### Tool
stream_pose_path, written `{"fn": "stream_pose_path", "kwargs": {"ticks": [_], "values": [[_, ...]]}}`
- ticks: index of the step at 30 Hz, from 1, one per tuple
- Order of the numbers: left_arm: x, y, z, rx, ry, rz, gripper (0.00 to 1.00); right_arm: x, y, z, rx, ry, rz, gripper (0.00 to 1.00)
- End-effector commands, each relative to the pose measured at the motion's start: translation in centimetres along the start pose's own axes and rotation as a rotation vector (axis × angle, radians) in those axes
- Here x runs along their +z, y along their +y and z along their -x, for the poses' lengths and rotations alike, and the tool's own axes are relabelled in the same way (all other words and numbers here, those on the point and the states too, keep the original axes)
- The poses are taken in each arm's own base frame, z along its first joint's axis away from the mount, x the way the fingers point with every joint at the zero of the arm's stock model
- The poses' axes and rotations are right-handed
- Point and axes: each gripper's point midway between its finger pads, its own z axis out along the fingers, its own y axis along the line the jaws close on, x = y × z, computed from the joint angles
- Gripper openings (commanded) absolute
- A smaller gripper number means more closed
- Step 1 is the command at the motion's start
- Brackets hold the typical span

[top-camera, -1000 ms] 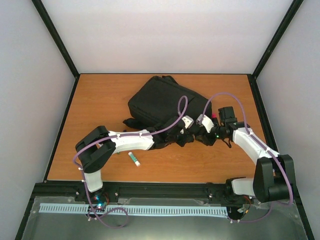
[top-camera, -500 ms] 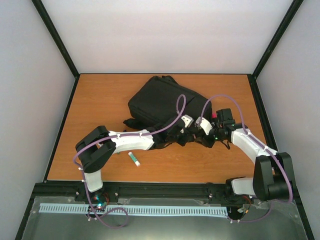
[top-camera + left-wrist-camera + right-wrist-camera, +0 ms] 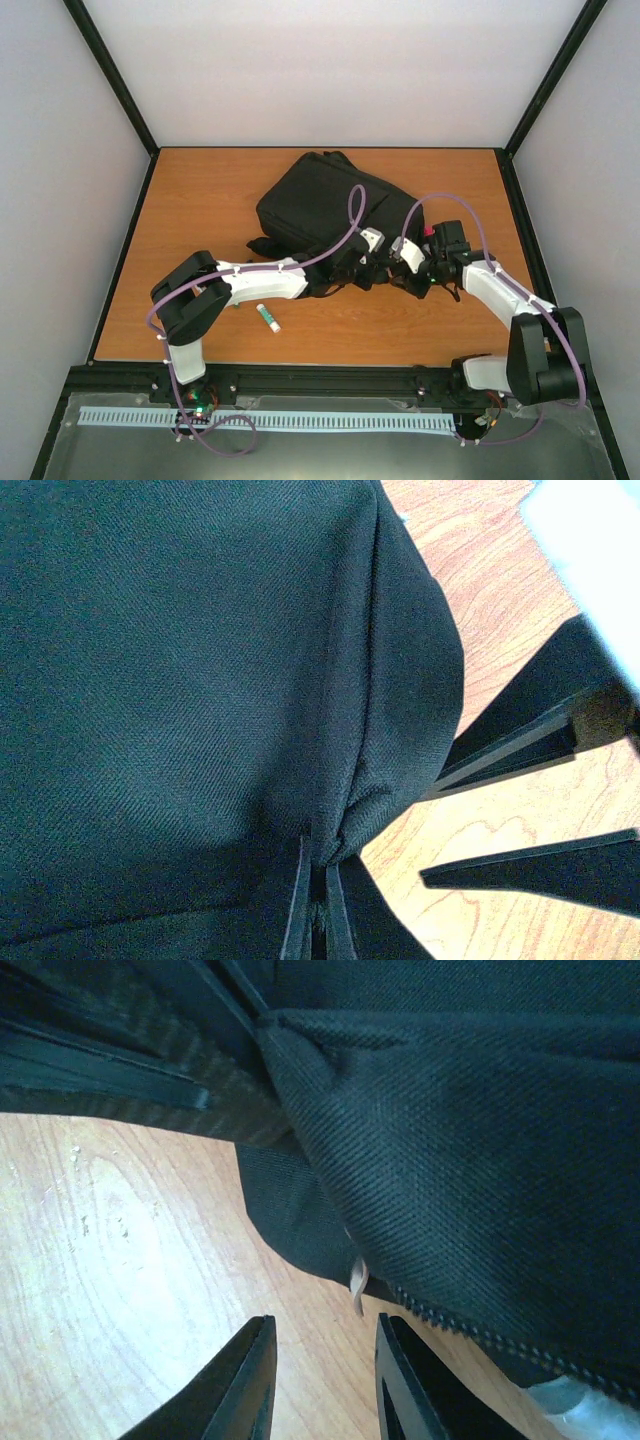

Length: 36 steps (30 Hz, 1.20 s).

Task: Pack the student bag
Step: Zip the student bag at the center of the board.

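The student bag [image 3: 325, 205] is a large black fabric backpack lying at the back middle of the table. My left gripper [image 3: 362, 262] is at its near right corner. The left wrist view shows it [image 3: 318, 880] shut on a fold of the bag [image 3: 200, 680] fabric beside a seam. My right gripper [image 3: 405, 262] sits just right of it, facing the same corner. Seen from the right wrist, its jaws [image 3: 323, 1365] stand a little apart over bare wood with nothing between them. A small grey zip pull [image 3: 357, 1282] hangs from the bag's edge [image 3: 480, 1160] just ahead of them.
A white glue stick with a green cap [image 3: 268, 318] lies on the wooden table [image 3: 200, 200] in front of the left arm. Black straps [image 3: 262, 244] trail from the bag's near left side. Grey walls close the table on three sides.
My right gripper has moved down a little, and its jaws have narrowed. The left gripper has kept its hold on the fabric.
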Motion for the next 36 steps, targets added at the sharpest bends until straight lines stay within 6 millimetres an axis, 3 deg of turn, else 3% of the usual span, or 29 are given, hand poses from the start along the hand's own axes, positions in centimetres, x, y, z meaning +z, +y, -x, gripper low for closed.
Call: {"fn": "stream_pose_path", "kwargs": {"ticks": [1,13,20,26,36], "values": [[-0.2,-2.1,3.5,-0.07,-0.083,-0.076,0.01,0.5,-0.7,1.6,-0.016,-0.047,0.001,0.3],[0.4,-1.9,2.8,-0.083,-0.064,-0.071,0.01,1.4,-1.8,3.3,0.002,-0.072,-0.036,0.21],[0.1,-1.5,2.7,-0.076,-0.067,-0.055,0.01,2.0,-2.6,2.4,0.031,-0.02,-0.064,0.15],[0.0,-1.6,2.9,-0.074,-0.072,-0.058,0.01,2.4,-2.9,2.0,0.049,-0.004,-0.071,0.19],[-0.1,-1.2,2.5,-0.06,-0.063,-0.041,0.01,1.7,-2.9,1.9,0.037,0.017,-0.086,0.04]]}}
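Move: The zip pull hangs under the edge of the student bag, roughly 3 cm ahead of the right hand, 1 cm to its left and 2 cm below. The bag corner pinched by the left fingers is about 3 cm ahead, 4 cm left and 3 cm up; the bag's middle is some 17 cm ahead and 13 cm left, about level, and the red-capped marker 12 cm ahead, 6 cm right. From the left hand, the pull is about 4 cm right, 1 cm back and 5 cm down. Still pinching the bag's corner, the left hand holds it practically in place while the right reaches in beneath the fabric edge towards the zip pull: about 3 cm forward, edging left early on, and sinking some 2 cm, mostly in the second half. Its fingers narrow from part open to nearly shut; whether they have the pull is hidden by the cloth. ##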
